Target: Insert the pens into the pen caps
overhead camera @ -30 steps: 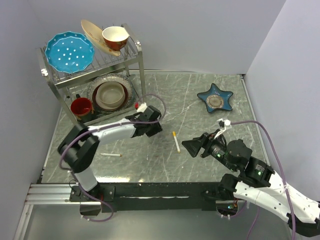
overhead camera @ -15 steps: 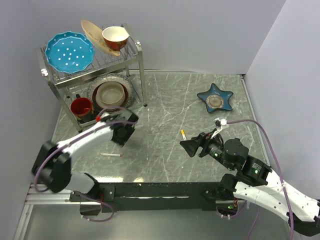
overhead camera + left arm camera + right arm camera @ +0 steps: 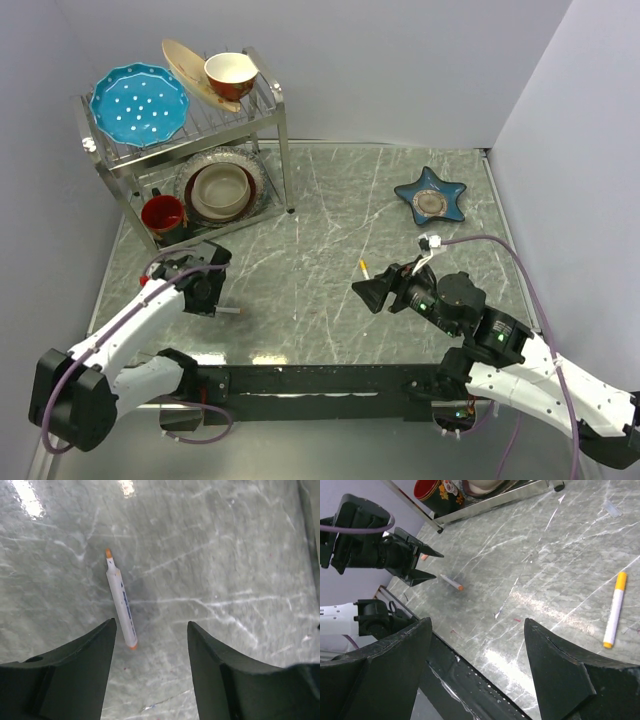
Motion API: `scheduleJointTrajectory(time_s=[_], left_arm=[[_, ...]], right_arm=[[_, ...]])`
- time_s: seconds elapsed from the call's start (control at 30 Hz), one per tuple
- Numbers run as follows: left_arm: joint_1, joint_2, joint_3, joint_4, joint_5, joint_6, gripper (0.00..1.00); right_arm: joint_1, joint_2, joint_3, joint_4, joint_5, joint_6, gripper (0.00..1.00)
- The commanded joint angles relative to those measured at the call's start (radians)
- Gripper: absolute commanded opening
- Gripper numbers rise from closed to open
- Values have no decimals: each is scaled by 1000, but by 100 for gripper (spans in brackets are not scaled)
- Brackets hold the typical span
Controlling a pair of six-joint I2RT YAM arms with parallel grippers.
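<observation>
An uncapped white pen (image 3: 121, 600) with an orange tip lies flat on the marble table (image 3: 225, 555). My left gripper (image 3: 150, 625) hovers open above it, and the pen's butt end sits just inside the left finger. From above, this pen (image 3: 230, 311) pokes out beside the left gripper (image 3: 208, 300). A second white pen (image 3: 614, 609) carries a yellow-orange pen cap (image 3: 620, 580) and lies on the table just beyond the tips of my open, empty right gripper (image 3: 477, 625). From above, the right gripper (image 3: 362, 292) hides most of that pen (image 3: 364, 268).
A metal dish rack (image 3: 280, 120) with plates, bowls and a red cup stands at the back left. A blue star-shaped dish (image 3: 431, 197) sits at the back right. The black rail (image 3: 320, 380) runs along the near table edge.
My left arm swung from the table's middle back to the near left, over the uncapped pen, and its jaws opened wider. The right gripper crept slightly left.
</observation>
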State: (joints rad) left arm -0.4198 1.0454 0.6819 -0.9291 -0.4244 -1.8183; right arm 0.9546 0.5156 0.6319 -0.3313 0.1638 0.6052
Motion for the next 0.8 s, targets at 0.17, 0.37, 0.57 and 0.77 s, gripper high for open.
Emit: scheduleJointTrajectory(time_s=[0.17,0.37,0.57,0.77], left_arm=[[98,65,-15,-10,55,5,56],[125,110,-25,15,65,11,54],[134,191,-10,9,67,17,51],[134,257,-62,61,102,11,35]], right_arm=[[-2,11,-5,63,-7,16,81],[-2,8,-1,66,13,14,81],[-4,-17,0,67,25,21,80],[-2,-9,0,75,8,27,80]])
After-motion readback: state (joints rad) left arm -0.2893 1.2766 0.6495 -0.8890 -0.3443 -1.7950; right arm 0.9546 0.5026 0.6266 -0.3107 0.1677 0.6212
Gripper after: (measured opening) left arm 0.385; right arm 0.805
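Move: The bare white pen on the table lies about 7 cm below the left hand and 2 cm back of it, level with it left to right; it lies roughly left-right, its narrow end to the right. The rack's near foot stands some 9 cm ahead and 14 cm left of this hand, and the red mug about 20 cm ahead and 13 cm left. From the right hand that same pen is roughly 33 cm left, 3 cm ahead and 24 cm below. The left hand sinks about 5.5 cm onto the bare white pen, slowly at first and then faster, easing some 2 cm left early on and then drifting slightly back so that its fingers come down on either side of the barrel. As it goes down the wrist tips some 15 degrees so the fingers point more nearly straight down, and the fingers draw in from well open to a narrow gap around the pen, not yet shut on it. ##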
